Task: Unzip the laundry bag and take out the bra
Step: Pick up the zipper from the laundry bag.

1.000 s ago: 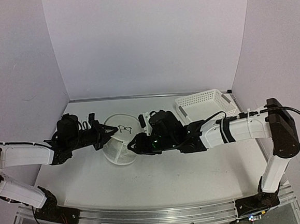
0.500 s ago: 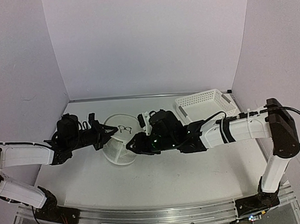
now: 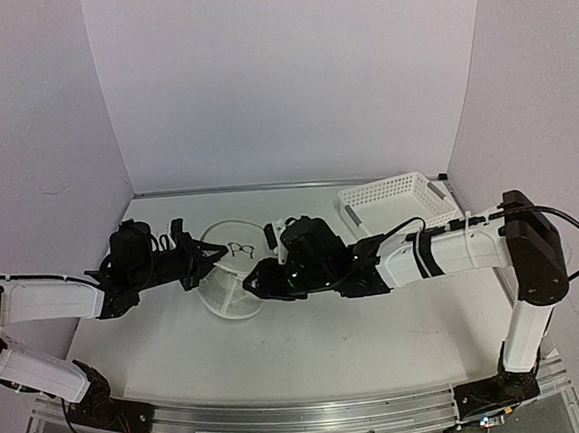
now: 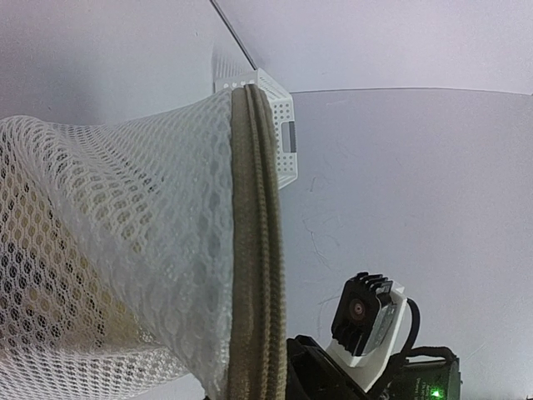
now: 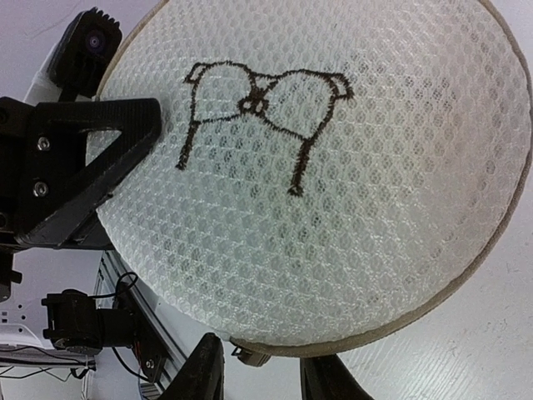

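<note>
The laundry bag point(image 3: 230, 286) is a round white mesh pouch, tipped so its flat face with the black bra pictogram point(image 5: 258, 108) faces the right wrist camera. My left gripper point(image 3: 207, 255) is shut on the bag's left rim, and one of its black fingers point(image 5: 83, 167) lies against the face's edge. A beige zipper band point(image 4: 254, 250) runs round the bag. My right gripper point(image 5: 265, 379) is open at the bag's lower rim, its two fingers either side of the small zipper pull point(image 5: 250, 357) without clamping it. The bra is hidden; only a tan shade shows through the mesh.
A rectangular white perforated basket point(image 3: 394, 200) stands at the back right and also shows behind the bag, the basket point(image 4: 279, 133). The right arm's wrist camera point(image 4: 364, 321) sits close beside the bag. Purple walls enclose the white table point(image 3: 310, 345).
The right wrist has rolled and edged slightly left toward the bag. The left arm and the bag have stayed put.
</note>
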Controlling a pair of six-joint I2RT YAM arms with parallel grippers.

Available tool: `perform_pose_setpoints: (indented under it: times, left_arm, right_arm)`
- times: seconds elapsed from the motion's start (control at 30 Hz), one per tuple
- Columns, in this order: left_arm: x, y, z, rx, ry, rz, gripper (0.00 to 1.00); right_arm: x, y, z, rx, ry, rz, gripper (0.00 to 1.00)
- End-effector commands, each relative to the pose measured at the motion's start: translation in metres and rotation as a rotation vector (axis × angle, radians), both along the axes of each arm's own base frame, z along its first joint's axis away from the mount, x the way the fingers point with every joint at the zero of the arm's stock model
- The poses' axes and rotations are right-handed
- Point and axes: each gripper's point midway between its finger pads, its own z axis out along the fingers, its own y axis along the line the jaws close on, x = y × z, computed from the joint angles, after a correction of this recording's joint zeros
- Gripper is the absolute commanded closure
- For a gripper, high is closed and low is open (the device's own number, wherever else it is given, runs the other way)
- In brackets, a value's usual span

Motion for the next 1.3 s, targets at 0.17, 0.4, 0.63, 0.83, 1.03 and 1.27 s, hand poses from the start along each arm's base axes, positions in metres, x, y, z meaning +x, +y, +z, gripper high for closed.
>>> perform_pose_setpoints:
  times: [0.17, 0.4, 0.63, 0.83, 1.03, 1.27]
  left_arm:
    - [0.004, -0.001, 0.013, -0.034, -0.025, 0.011, 1.00]
    - [0.005, -0.001, 0.013, -0.034, -0.022, 0.012, 1.00]
    - [0.005, -0.001, 0.011, -0.032, -0.019, 0.011, 1.00]
    - [0.004, -0.002, 0.010, -0.028, -0.019, 0.004, 1.00]
    - [0.001, -0.006, 0.012, -0.021, -0.041, -0.033, 1.00]
    - [-0.005, -0.012, 0.012, -0.010, -0.063, -0.091, 1.00]
  right_arm:
    - [0.017, 0.014, 0.018, 0.027, -0.077, -0.048, 0.68]
    - [0.018, 0.017, 0.019, 0.025, -0.092, -0.059, 0.73]
    - [0.018, 0.012, 0.018, 0.021, -0.096, -0.072, 0.91]
    - [0.013, 0.007, 0.022, 0.024, -0.097, -0.064, 1.00]
    - [0.001, -0.005, 0.022, 0.016, -0.101, -0.018, 1.00]
    - [-0.012, -0.022, 0.023, -0.003, -0.130, 0.032, 1.00]
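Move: The zipper pull hangs from the near rim of the laundry bag's round lid, right at my open right fingertips: about 1 cm ahead, 1 cm left and 1 cm below. From there the lid's middle is some 6 cm ahead, 3 cm left and 4 cm higher, while the mesh body sits about 1 cm ahead, 4 cm left and 6 cm below. For my left hand, pinching the lid's left edge, the pull is roughly 6 cm back, 5 cm right and 5 cm lower. I ease my right hand about 1 cm forward and 1 cm down, a touch left, to bring the zipper pull between the fingers, then close them and pinch it. With it pinched I draw some 2 cm to the right and 1.5 cm back, while my left hand keeps its hold on the lid edge, barely shifting. ##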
